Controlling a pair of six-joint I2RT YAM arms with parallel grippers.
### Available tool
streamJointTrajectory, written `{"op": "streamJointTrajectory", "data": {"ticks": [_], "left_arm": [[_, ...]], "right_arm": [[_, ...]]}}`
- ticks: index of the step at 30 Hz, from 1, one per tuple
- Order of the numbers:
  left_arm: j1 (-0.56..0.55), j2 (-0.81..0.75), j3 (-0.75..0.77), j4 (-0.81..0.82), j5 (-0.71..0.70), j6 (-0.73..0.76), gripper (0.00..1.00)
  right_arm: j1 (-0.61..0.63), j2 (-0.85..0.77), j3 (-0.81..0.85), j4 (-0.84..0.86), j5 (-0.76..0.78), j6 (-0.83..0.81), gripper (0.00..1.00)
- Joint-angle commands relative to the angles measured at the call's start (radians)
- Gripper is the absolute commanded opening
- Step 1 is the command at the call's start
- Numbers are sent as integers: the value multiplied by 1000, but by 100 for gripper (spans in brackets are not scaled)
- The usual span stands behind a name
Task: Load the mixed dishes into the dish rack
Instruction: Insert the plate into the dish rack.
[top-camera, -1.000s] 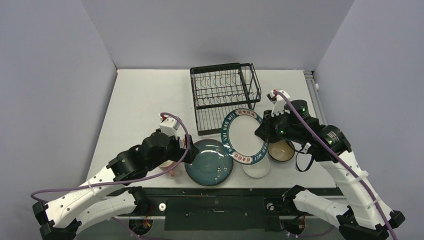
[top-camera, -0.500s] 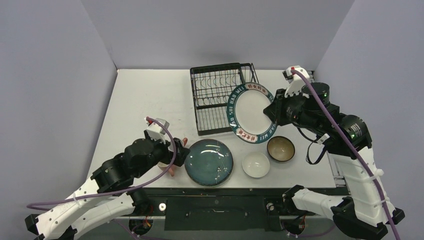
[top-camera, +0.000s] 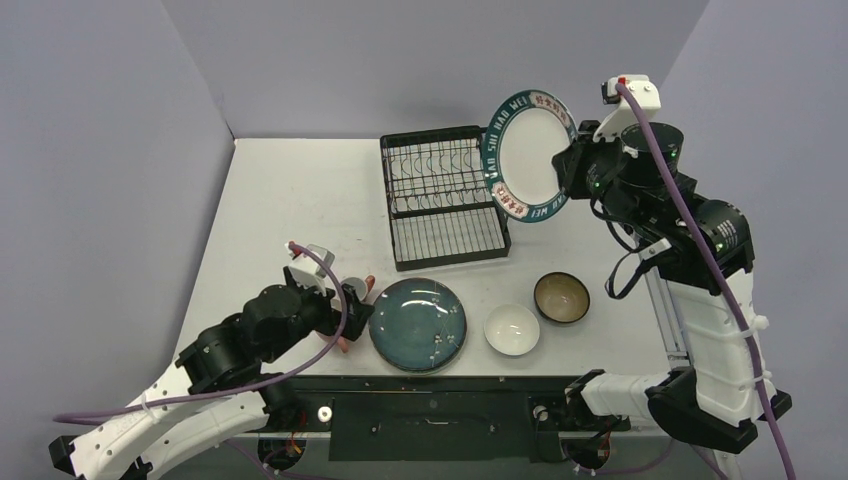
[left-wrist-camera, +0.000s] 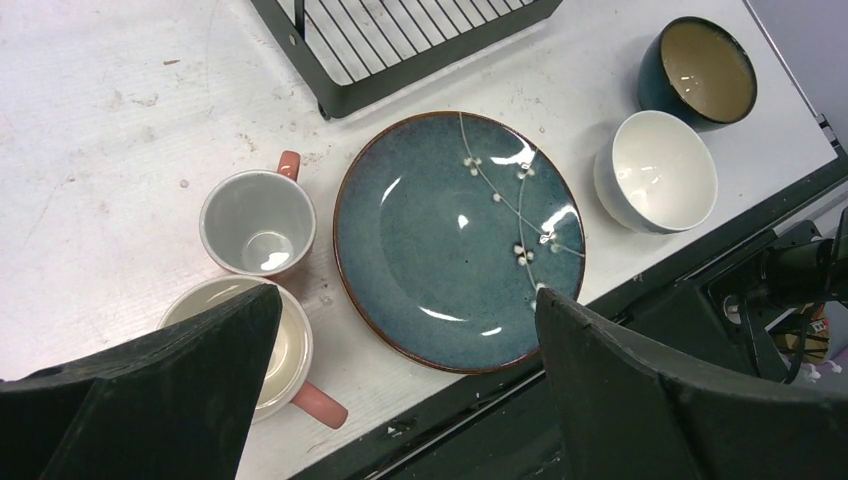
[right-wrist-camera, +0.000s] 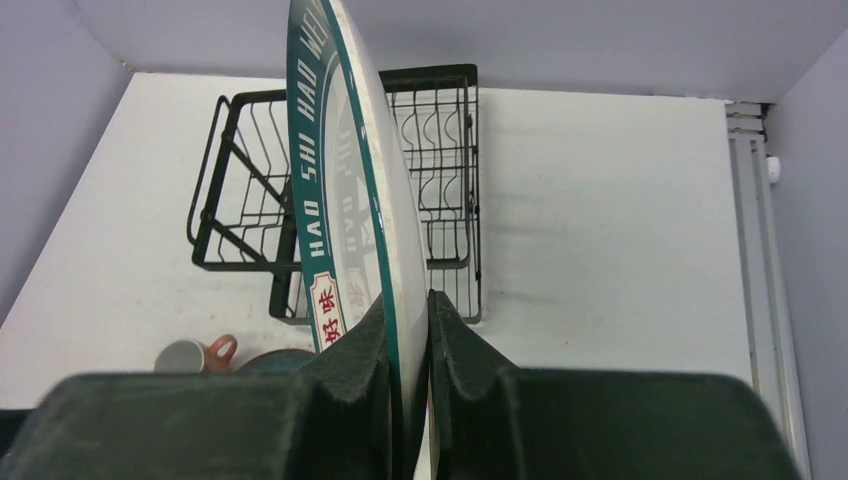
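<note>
My right gripper (right-wrist-camera: 408, 310) is shut on the rim of the green-rimmed lettered white plate (top-camera: 528, 155), holding it on edge high above the right end of the black wire dish rack (top-camera: 445, 195). My left gripper (left-wrist-camera: 405, 295) hangs open over the table's near edge, above a teal plate (left-wrist-camera: 460, 240) and two pink mugs (left-wrist-camera: 258, 222); its left finger partly hides the nearer mug (left-wrist-camera: 285, 360). A white bowl (top-camera: 512, 330) and a dark brown-gold bowl (top-camera: 561, 297) stand to the right of the teal plate (top-camera: 418, 324).
The rack's (right-wrist-camera: 450, 150) upright slots and lower tray hold nothing. Grey walls close in the table on the left, back and right. A metal rail (top-camera: 625, 165) runs along the right edge. The black front frame (left-wrist-camera: 640, 330) lies just past the teal plate.
The right arm has lifted the lettered plate from low beside the bowls up and back to high above the rack's right end. The left arm has moved slightly to the left.
</note>
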Motion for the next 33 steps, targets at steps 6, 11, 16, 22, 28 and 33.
{"op": "streamJointTrajectory", "data": {"ticks": [6, 11, 16, 22, 28, 33], "left_arm": [[6, -24, 38, -21, 7, 40, 96], [6, -43, 6, -2, 8, 51, 96], [5, -46, 6, -9, 1, 56, 96], [6, -54, 1, -4, 7, 58, 96], [6, -43, 2, -4, 10, 59, 96], [6, -35, 2, -3, 15, 61, 96]], "right_arm": [[25, 55, 73, 170, 242, -74, 0], [96, 80, 62, 244, 410, -151, 0], [130, 111, 46, 322, 476, -215, 0], [130, 137, 9, 414, 478, -272, 0], [132, 171, -21, 480, 477, -301, 0], [131, 204, -38, 516, 474, -323, 0]]}}
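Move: The dish rack that the green-rimmed plate, already in the right fingers, is bound for has its middle some 31 cm ahead of the right hand, 19 cm to its left and 34 cm lower. The brown bowl sits about level ahead and 10 cm to the right of this hand, the white bowl 6 cm back and 4 cm to the left, both roughly 43 cm below. From the left hand the rack's middle is about 41 cm ahead, 25 cm to the right and 11 cm lower. The green-rimmed plate, still pinched by its edge, is carried about 9 cm forward through the air towards the dish rack by the right hand, which rises about 3 cm and eases down a little at the end, having drifted slightly right and back left. On the way the wrist rolls its left side down some 15 degrees, swings clockwise about as much and tips the fingers up; the grip stays shut. ##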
